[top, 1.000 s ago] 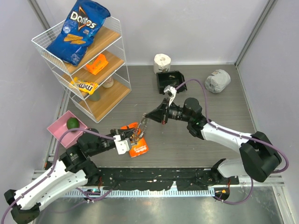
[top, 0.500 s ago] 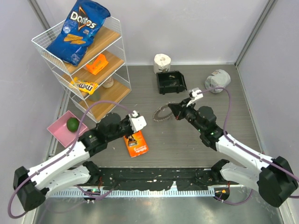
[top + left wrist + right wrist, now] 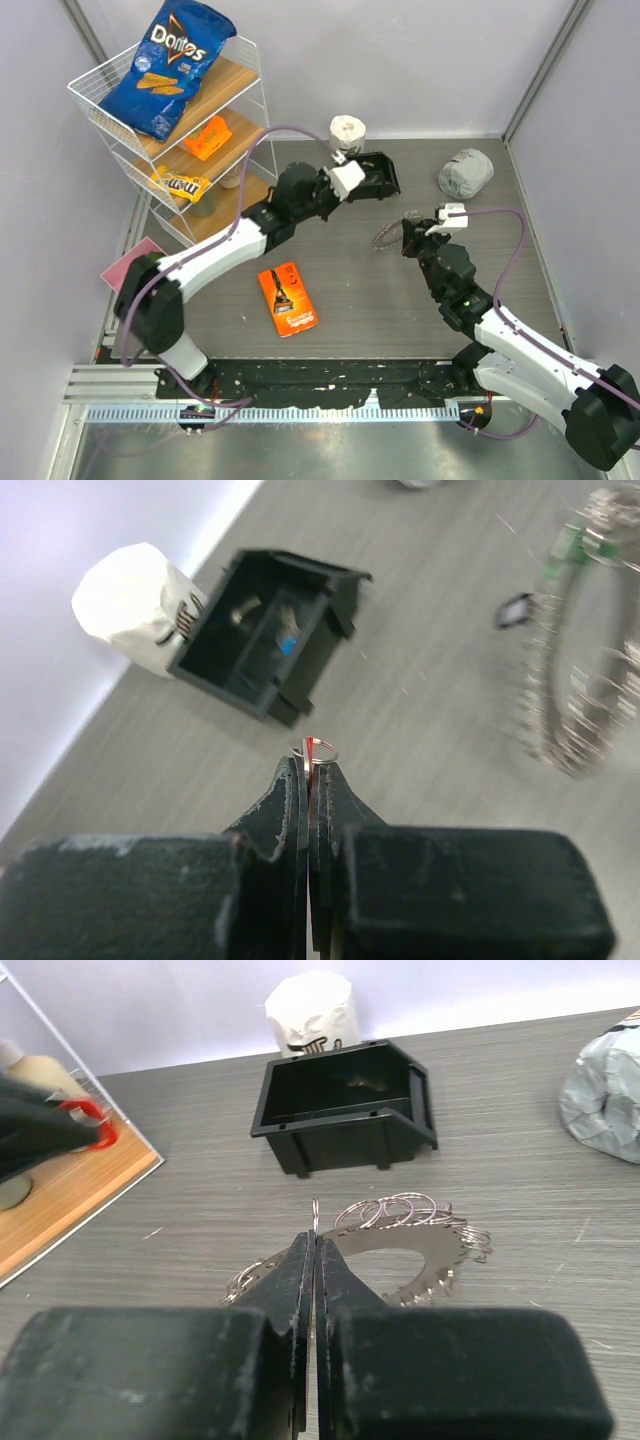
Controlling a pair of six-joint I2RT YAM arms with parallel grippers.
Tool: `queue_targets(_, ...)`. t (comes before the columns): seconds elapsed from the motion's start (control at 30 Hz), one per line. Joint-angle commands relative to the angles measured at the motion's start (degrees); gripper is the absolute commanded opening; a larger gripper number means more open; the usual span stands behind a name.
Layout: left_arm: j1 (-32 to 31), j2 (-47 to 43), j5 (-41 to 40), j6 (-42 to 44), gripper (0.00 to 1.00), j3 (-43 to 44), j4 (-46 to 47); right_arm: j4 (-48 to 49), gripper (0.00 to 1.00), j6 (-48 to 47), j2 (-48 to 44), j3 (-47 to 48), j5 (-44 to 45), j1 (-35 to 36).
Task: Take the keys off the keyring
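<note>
My left gripper [image 3: 312,763] is shut on a small red-headed key [image 3: 313,748] with a little split ring, held in the air just short of the black bin [image 3: 262,630]. From above, the left gripper [image 3: 353,184] sits at the bin's near-left side. The keyring [image 3: 450,1250], a flat silvery perforated ring hung with small split rings, is held tilted well above the table. My right gripper [image 3: 315,1245] is shut on its rim. In the top view the keyring [image 3: 387,238] is right of centre, at my right gripper [image 3: 404,240]. A green-headed key [image 3: 560,555] hangs on the blurred keyring [image 3: 585,660].
The black bin [image 3: 380,175] holds a few small keys. A white toilet roll [image 3: 347,130] stands behind it. A grey crumpled bundle [image 3: 465,172] lies at the back right, an orange packet [image 3: 288,298] at the centre front, a wire shelf [image 3: 180,120] and a pink tray [image 3: 125,263] at the left.
The left arm swung from beside the orange packet out to the black bin, carrying the red key. The right gripper drew the keyring back to the right, away from the packet.
</note>
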Motion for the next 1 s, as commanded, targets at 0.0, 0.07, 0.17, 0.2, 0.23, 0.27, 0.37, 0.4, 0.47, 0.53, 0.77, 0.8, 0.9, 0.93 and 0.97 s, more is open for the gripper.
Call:
queue_targets(0.0, 3.1, 10.3, 2.3, -2.3, 0.00, 12.9, 7.7, 4.7, 0.05, -1.1, -1.8, 0.3, 6.2, 0.0)
queue_targets(0.07, 5.0, 16.8, 3.3, -4.7, 0.00, 17.3, 11.3, 5.1, 0.05, -1.2, -1.8, 0.0, 6.3, -0.1)
queue_targets(0.17, 8.2, 24.7, 7.4, -11.0, 0.00, 24.5, 16.9, 5.4, 0.05, -1.4, -1.3, 0.1, 4.9, -0.1)
queue_targets(0.2, 9.4, 27.7, 9.3, -13.9, 0.00, 27.3, 17.9, 5.6, 0.05, -1.4, -1.2, 0.1, 4.6, -0.1)
queue_targets(0.23, 10.6, 30.6, 11.9, -16.3, 0.00, 30.7, 18.8, 5.7, 0.05, -1.4, -1.0, 0.1, 4.6, 0.0)
queue_targets(0.27, 11.4, 33.0, 13.2, -19.0, 0.00, 33.6, 19.1, 5.7, 0.05, -1.5, -0.9, 0.1, 4.6, 0.0)
queue_targets(0.37, 13.0, 39.4, 13.7, -26.6, 0.51, 42.7, 16.1, 6.0, 0.05, -1.6, -0.5, 0.2, 3.5, 0.0)
queue_targets(0.4, 13.3, 40.5, 13.7, -27.3, 0.62, 45.9, 13.5, 6.1, 0.05, -1.6, -0.3, 0.2, 2.8, -0.1)
queue_targets(0.47, 13.3, 40.6, 14.1, -26.7, 0.70, 46.6, 10.2, 6.1, 0.05, -1.5, -0.2, 0.3, 2.6, 0.0)
queue_targets(0.53, 13.3, 38.3, 13.9, -25.8, 0.78, 42.8, 10.7, 6.0, 0.05, -1.8, -0.2, 0.4, 2.6, -0.1)
queue_targets(0.77, 13.4, 23.5, 16.4, -23.9, 0.80, 29.0, 10.3, 5.9, 0.05, -2.1, -0.3, 0.6, 2.2, 0.0)
queue_targets(0.8, 13.3, 21.1, 17.1, -23.9, 0.80, 26.9, 10.1, 6.1, 0.05, -2.3, -0.1, 0.6, 1.4, -0.1)
queue_targets(0.9, 13.3, 11.7, 17.8, -24.0, 0.80, 18.9, 8.9, 9.1, 0.05, -3.9, 0.8, 0.4, -3.8, -0.1)
queue_targets(0.93, 13.3, 8.2, 18.1, -24.1, 0.80, 16.0, 8.1, 9.4, 0.05, -4.1, 1.3, 0.6, -6.4, 0.0)
queue_targets(0.97, 13.2, 5.2, 18.2, -24.4, 0.80, 13.3, 7.6, 9.5, 0.05, -4.2, 2.3, 0.9, -7.5, -0.1)
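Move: The left hand, still gripping the red key, has the black tray about 21 cm ahead, 10 cm to its right and some 17 cm below. The paper roll stands 31 cm ahead and 4 cm right of this hand, about 14 cm lower; the keyring hangs 17 cm to its right, 4 cm back and 6 cm lower. From the right hand, which keeps hold of that keyring, the tray lies around 24 cm ahead, 6 cm left and 16 cm lower. Forward in one fast sweep of some 21 cm, drifting slightly right, the left hand carries the red key out to the near left part of the black tray, rolling about 20 degrees left side down and tipping down a little. The fingers spring wide open near full reach and let the key go; then the hand draws back about 10 cm, rising about 4 cm as it leaves. The right hand stays, still pinching the keyring. ##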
